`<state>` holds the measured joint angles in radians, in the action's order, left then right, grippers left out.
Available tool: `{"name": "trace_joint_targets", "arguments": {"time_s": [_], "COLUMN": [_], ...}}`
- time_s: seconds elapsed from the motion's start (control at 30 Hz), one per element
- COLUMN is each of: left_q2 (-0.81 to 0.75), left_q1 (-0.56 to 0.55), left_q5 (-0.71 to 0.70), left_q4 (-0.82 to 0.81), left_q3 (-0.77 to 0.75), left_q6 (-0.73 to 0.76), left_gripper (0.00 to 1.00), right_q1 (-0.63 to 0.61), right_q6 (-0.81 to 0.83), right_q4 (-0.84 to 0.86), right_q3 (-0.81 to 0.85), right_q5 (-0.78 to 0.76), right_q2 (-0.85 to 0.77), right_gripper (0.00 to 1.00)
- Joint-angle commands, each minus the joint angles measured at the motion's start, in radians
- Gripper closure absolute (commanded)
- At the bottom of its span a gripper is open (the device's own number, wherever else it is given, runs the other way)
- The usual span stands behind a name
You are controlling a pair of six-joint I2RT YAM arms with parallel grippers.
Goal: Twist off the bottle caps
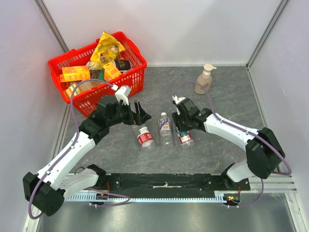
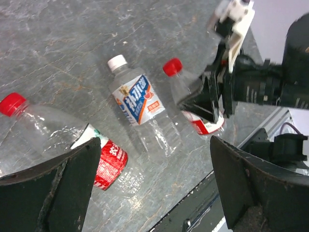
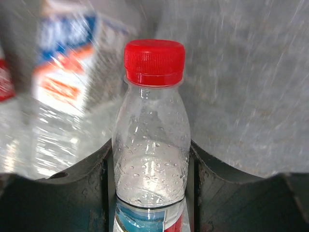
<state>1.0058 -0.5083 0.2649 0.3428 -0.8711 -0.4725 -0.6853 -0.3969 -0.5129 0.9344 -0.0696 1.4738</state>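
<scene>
Three clear bottles lie side by side on the grey table. The left bottle [image 1: 145,138] has a red cap [image 2: 12,104]. A white cap [image 2: 117,62] tops the middle bottle [image 1: 165,128]. My right gripper [image 1: 182,129] is shut on the clear shoulder of the right bottle [image 3: 152,159], its fingers [image 3: 96,193] pressing both sides just above the label. That bottle's red cap [image 3: 154,62] points away from the wrist and sits on the neck. My left gripper [image 1: 141,115] hovers open above the left bottle, holding nothing.
A red basket [image 1: 136,72] full of snack packs stands at the back left. A beige pump soap bottle [image 1: 204,79] stands at the back right. White walls close in three sides, and a black rail [image 1: 169,181] runs along the near edge.
</scene>
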Motion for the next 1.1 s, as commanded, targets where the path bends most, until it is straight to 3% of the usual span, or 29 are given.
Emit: {"name": "trace_joint_targets", "arguments": {"time_s": [0.0, 0.23, 0.57, 0.77, 1.07], "left_q2": [-0.036, -0.018, 0.123, 0.212, 0.335], "left_q1": [-0.007, -0.007, -0.044, -0.116, -0.177], "left_q5": [0.102, 0.289, 0.470, 0.536, 0.543], "left_q4": [-0.076, -0.275, -0.642, -0.823, -0.898], "left_q3": [-0.031, 0.001, 0.029, 0.021, -0.029], "left_q6": [0.046, -0.006, -0.117, -0.141, -0.166], "left_gripper": [0.00, 0.00, 0.00, 0.00, 0.04], "right_q1": [0.001, 0.004, 0.007, 0.007, 0.007], "right_q6": [0.020, -0.071, -0.358, -0.425, -0.441], "right_q4": [0.054, 0.209, 0.654, 0.753, 0.777], "right_q3": [0.153, 0.204, -0.017, -0.054, -0.060], "right_q5": [-0.030, -0.045, 0.019, 0.066, 0.106], "right_q2": [-0.033, -0.177, -0.398, -0.415, -0.408], "right_gripper": [0.62, 0.62, 0.62, 0.61, 0.60]}}
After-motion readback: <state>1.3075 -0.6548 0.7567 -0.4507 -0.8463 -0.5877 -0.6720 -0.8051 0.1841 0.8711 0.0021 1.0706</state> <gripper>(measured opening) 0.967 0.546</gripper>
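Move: My right hand already grips the held red-capped bottle round its middle, low over the table; my empty left gripper, where the bottle is going, is some 18 cm to its left, level in reach and about 16 cm higher. From my left hand that bottle is about 18 cm right and 16 cm down. The white-capped bottle lies about 4 cm ahead, 11 cm right and 19 cm below my left hand; the other red-capped bottle is almost straight beneath it, 2 cm ahead. I swing the gripped bottle up about 26 cm, starting forward and left, while my right wrist tips its downward fingers up and rolls them round towards the left, its grip unchanged. My left hand comes to meet it with open fingers, some 13 cm right and a little up, turning clockwise about 35 degrees, to bring them round the bottle's lower, labelled part. ##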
